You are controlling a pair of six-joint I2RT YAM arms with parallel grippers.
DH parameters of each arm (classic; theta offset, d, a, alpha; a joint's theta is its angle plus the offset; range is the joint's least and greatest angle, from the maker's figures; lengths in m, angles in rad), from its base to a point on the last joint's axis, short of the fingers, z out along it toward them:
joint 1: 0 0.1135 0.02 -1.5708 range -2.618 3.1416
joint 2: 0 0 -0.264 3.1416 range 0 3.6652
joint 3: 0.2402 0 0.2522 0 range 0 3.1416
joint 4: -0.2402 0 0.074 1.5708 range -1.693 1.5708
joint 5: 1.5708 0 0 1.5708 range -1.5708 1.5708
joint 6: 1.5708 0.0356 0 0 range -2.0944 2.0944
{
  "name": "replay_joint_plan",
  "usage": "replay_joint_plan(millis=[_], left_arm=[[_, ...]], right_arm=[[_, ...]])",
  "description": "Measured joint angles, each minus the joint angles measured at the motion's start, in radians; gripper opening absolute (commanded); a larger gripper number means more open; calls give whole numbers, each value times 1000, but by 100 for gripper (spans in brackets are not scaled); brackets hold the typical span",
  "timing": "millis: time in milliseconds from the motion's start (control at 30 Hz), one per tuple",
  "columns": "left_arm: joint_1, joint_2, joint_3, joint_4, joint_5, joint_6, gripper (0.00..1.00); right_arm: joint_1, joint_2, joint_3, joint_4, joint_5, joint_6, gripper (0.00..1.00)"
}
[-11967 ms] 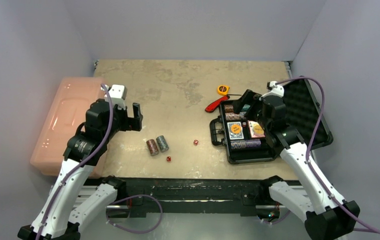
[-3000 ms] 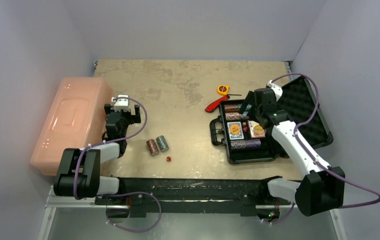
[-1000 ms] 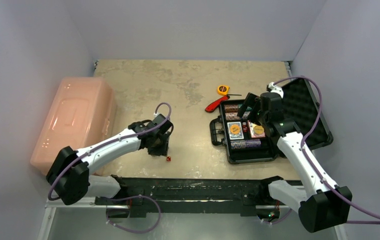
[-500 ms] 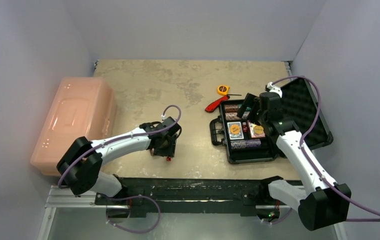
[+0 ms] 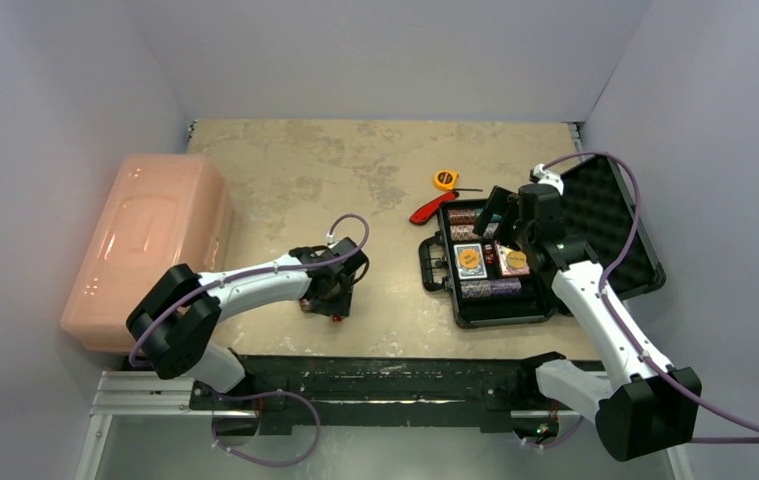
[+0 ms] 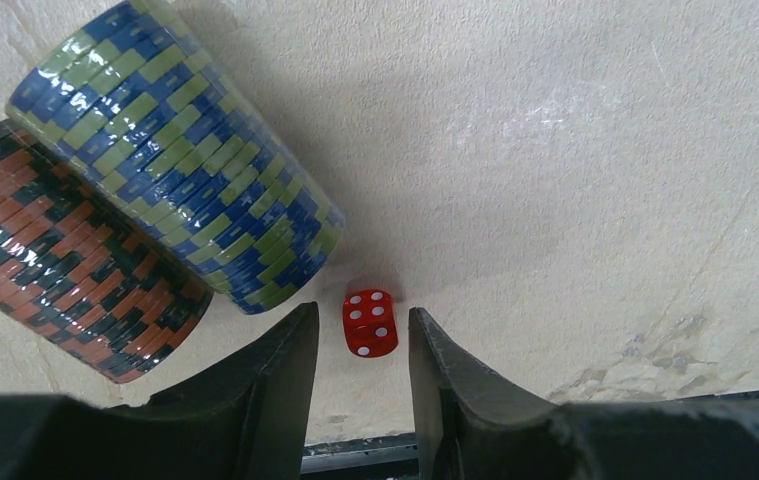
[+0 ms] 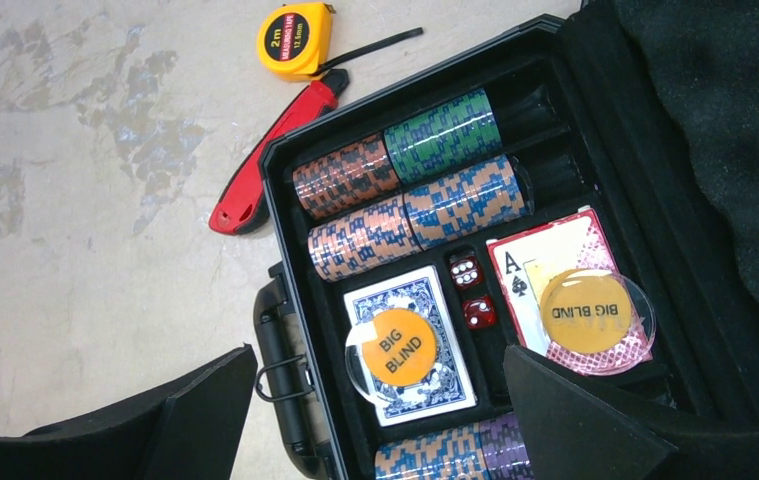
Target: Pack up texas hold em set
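The black case (image 5: 495,318) lies open at the right, its foam lid (image 5: 610,225) folded back. Inside it are chip rolls (image 7: 410,215), a blue card deck (image 7: 410,290), a red deck (image 7: 545,250), two orange "BIG BLIND" discs (image 7: 402,347) (image 7: 585,312) and two red dice (image 7: 465,270). My right gripper (image 7: 377,350) hovers open over the case with nothing in it. My left gripper (image 6: 360,312) is down at the table, open. A loose red die (image 6: 370,323) sits between its fingers with a gap on each side. Next to it lie a blue-green chip roll (image 6: 175,150) and a red-black roll (image 6: 65,270).
A large pink bin (image 5: 150,240) stands at the left. A yellow tape measure (image 5: 445,180) and a red-handled tool (image 5: 425,210) lie just behind the case. The table's front edge and black rail (image 5: 375,370) run close to the left gripper.
My left arm has slid right from the chip rolls and now has its fingers either side of the loose die. The right arm has hardly moved.
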Motion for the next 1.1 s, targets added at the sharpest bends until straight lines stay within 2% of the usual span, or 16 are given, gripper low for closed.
replay_joint_plan(millis=[133, 267, 300, 700, 1100], left_arm=[[-3, 6, 0, 5, -1, -14, 27], [-10, 6, 0, 11, -1, -24, 1], [-11, 6, 0, 12, -1, -26, 0], [-39, -5, 0, 19, -14, -25, 0], [-66, -133, 0, 63, -65, 8, 0]], right_arm=[[0, 0, 1, 0, 0, 0, 99], [0, 0, 1, 0, 0, -1, 99], [0, 0, 1, 0, 0, -1, 99], [0, 0, 1, 0, 0, -3, 99], [0, -81, 1, 2, 0, 12, 99]])
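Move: The red die sits between the left hand's half-open fingertips, within about 1 cm of the hand point. The blue-green chip stack lies some 6 cm ahead and 4 cm to the left, with the brown chip stack beside it, about 4 cm ahead and 7 cm left. From the right hand the die is roughly 14 cm back, 29 cm to the left and 16 cm below. The left hand pinches the red die, then lifts it about 4 cm, drifting right; the right hand starts rising. ##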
